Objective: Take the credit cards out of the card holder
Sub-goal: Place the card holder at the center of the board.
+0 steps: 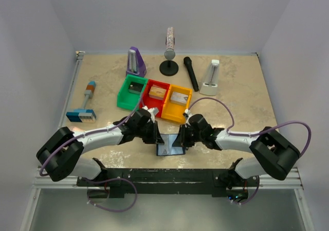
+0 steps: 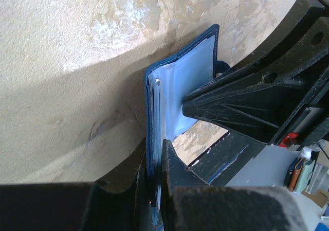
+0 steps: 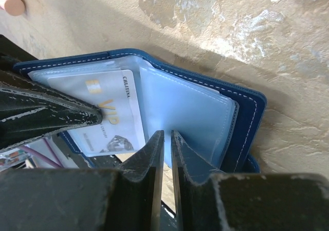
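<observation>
The card holder (image 1: 170, 149) is a navy wallet held open above the table's near edge, between my two grippers. In the left wrist view my left gripper (image 2: 155, 161) is shut on the edge of the card holder (image 2: 180, 87). My left gripper (image 1: 157, 137) comes at it from the left. My right gripper (image 1: 181, 138) comes from the right. In the right wrist view my right gripper (image 3: 167, 138) is pinched on a pale clear sleeve of the card holder (image 3: 247, 118). A white credit card (image 3: 110, 120) with gold letters lies in the left pocket, partly under the left fingers (image 3: 46, 115).
Green (image 1: 131, 91), red (image 1: 157, 94) and yellow (image 1: 177, 103) bins stand just behind the wallet. Farther back are a purple metronome (image 1: 135, 62), a microphone stand (image 1: 169, 61), a black microphone (image 1: 191, 72) and a white metronome (image 1: 211, 77). A blue-and-white block (image 1: 81, 116) lies at the left.
</observation>
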Motion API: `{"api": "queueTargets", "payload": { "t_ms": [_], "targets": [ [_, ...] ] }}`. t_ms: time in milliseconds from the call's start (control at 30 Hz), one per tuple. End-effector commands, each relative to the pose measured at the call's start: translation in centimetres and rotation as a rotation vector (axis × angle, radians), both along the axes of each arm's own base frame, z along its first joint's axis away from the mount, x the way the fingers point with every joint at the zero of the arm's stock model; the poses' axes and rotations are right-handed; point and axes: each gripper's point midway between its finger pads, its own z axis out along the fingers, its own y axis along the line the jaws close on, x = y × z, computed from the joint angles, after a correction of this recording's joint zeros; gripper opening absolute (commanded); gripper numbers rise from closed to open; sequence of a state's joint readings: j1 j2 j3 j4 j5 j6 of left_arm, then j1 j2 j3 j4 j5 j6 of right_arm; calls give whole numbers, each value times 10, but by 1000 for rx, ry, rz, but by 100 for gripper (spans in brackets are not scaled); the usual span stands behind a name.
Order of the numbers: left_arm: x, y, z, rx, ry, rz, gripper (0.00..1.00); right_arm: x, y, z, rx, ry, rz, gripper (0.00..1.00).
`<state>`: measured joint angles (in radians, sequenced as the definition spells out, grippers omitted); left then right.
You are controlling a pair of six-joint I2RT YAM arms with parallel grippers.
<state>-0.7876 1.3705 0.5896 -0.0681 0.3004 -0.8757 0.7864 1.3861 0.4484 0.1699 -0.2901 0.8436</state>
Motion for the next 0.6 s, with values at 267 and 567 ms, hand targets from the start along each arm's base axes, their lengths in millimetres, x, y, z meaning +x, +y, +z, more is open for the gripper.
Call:
{"api": "queueTargets", "payload": {
  "t_ms": [267, 567],
  "targets": [
    [7, 18, -19, 71, 21, 25, 15, 0, 0, -6, 23, 25, -14, 19],
    [6, 36, -26, 107, 59, 94, 50, -1, -2, -6, 16, 22, -10, 20]
  ]
}}
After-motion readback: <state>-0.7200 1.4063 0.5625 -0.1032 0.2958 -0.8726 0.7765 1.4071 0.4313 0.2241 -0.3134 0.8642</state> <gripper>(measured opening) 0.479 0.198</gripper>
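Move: The left hand already pinches the raised left flap of the open card holder, whose middle lies about 5 cm to its right, 2 cm back and 3 cm below. The red bin stands some 22 cm ahead and 3 cm left of this hand, the orange bin roughly 19 cm ahead and 8 cm right, both about 2 cm lower. From the right hand, the card holder's middle is about 3 cm left, 1 cm back and 2 cm below. Down and to the left in about equal parts, some 3 to 4 cm in all and mostly late on, the left hand follows the card holder's left flap towards the table while its fingers open to about half and give up their pinch, one tip still over the card side. The right hand stays in place, nearly shut, its tips at the right-hand pocket. ##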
